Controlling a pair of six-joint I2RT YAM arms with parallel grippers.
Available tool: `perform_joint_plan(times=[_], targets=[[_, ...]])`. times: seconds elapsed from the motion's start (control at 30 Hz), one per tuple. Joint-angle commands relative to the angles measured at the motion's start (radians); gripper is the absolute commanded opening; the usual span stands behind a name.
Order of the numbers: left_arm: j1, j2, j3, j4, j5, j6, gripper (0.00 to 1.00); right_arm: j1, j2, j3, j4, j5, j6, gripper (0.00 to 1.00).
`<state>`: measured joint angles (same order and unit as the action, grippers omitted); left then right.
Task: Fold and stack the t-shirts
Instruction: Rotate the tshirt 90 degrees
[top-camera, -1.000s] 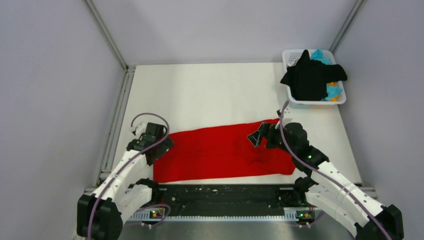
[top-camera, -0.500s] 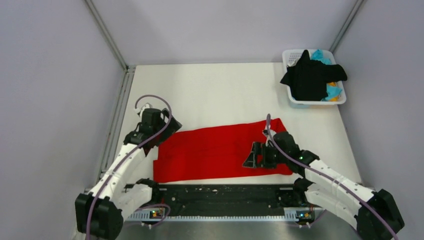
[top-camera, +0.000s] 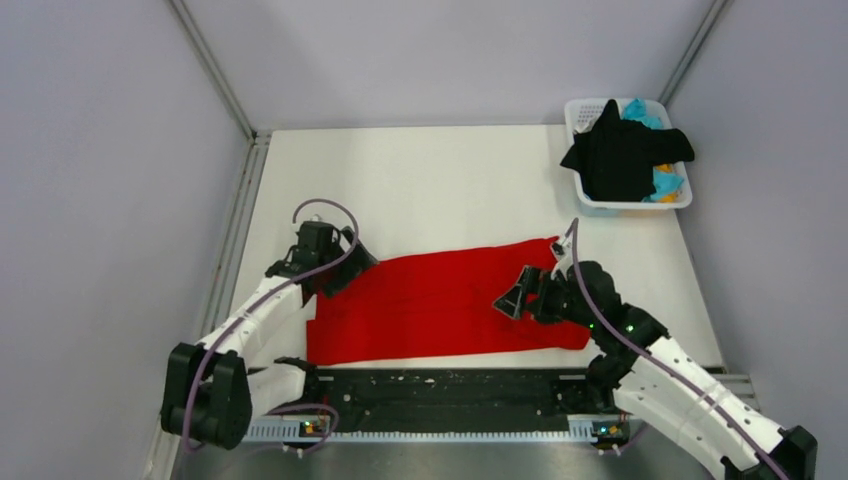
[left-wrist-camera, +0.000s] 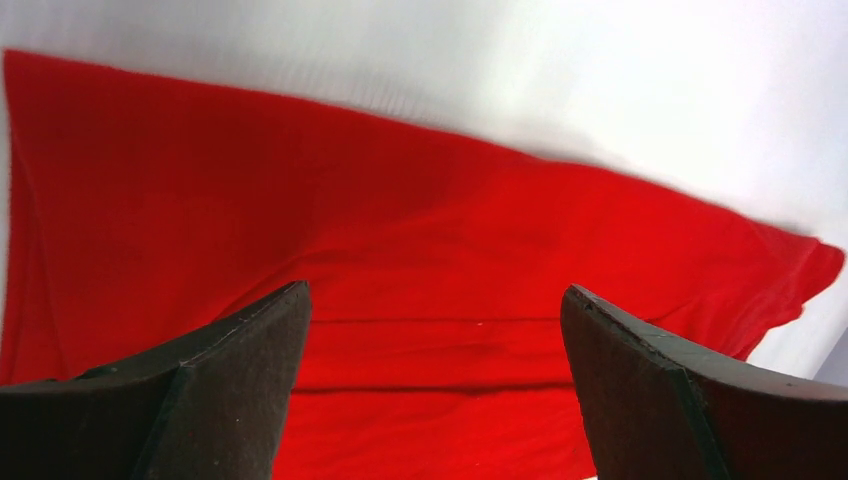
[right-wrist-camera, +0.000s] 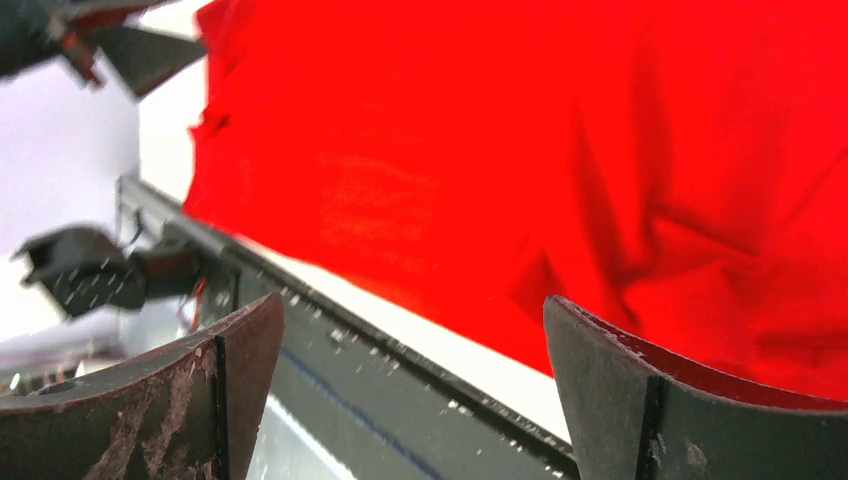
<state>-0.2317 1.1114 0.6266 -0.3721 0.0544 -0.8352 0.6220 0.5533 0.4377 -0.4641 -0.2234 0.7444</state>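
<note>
A bright red t-shirt (top-camera: 440, 305) lies folded into a long band across the near part of the table; it also fills the left wrist view (left-wrist-camera: 400, 240) and the right wrist view (right-wrist-camera: 560, 150). My left gripper (top-camera: 352, 270) hovers open over the shirt's far left corner, nothing between its fingers (left-wrist-camera: 200, 400). Open as well, my right gripper (top-camera: 512, 298) hangs above the shirt's right half, pointing left. A black t-shirt (top-camera: 622, 155) drapes over the basket at the back right, with cyan cloth (top-camera: 668, 184) and a bit of orange under it.
The white plastic basket (top-camera: 625, 205) stands at the table's far right corner. A black rail (top-camera: 440, 390) runs along the table's near edge, seen also in the right wrist view (right-wrist-camera: 400, 390). Grey walls close in left, right and behind.
The left gripper has moved right and farther back to the shirt's far left corner. The right gripper dipped toward the near edge, staying over the shirt's right half. Both stayed open.
</note>
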Motion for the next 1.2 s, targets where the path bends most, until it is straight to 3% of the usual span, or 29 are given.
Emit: perform_joint_plan(times=[0.0,0.13,0.27,0.53,0.73,0.9,1.17], targets=[[-0.003,0.061,-0.05,0.105,0.079,0.002,0.99,0.01,0.13,-0.001,0.118,0.233,0.052,0.99],[-0.004,0.109,-0.08,0.13,0.092,-0.001,0.99,0.005,0.326,-0.002,0.202,0.316,0.071,0.99],[-0.006,0.137,-0.122,0.159,0.074,-0.016,0.99,-0.039,0.484,-0.028,0.289,0.281,0.088,0.99],[-0.017,0.093,-0.137,0.136,0.067,-0.035,0.99,-0.164,0.663,-0.007,0.433,0.237,0.075,0.99],[-0.067,0.067,-0.156,0.144,0.07,-0.063,0.99,-0.221,0.886,0.179,0.529,0.191,0.01,0.99],[-0.179,0.065,-0.145,0.125,0.029,-0.135,0.99,-0.26,1.118,0.411,0.563,0.109,-0.051,0.99],[-0.33,0.059,-0.126,0.127,-0.11,-0.309,0.99,-0.317,1.571,0.94,0.455,-0.016,-0.186,0.99]])
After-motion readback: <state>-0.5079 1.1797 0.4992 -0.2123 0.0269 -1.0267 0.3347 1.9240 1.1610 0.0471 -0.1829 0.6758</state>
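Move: My left hand hangs roughly 5 cm above the shirt's far left part; the folded t-shirt's middle is about 11 cm back and 18 cm to the right of it. From my right hand that middle is some 16 cm to the left, about level ahead and 9 cm below; the shirt's right end is about 3 cm ahead and 14 cm to the right. The basket stands roughly 32 cm ahead and 29 cm right of my right hand. I lower both open hands onto the folded shirt: my left drops about 4 cm, my right about 9 cm while easing 5 cm forward and turning some 15 degrees clockwise. With the fingers pressed on the cloth, I sweep the right forward some 25 cm with a little left, speeding up, while my left first stays, then drags right and slightly back about 6 cm. ##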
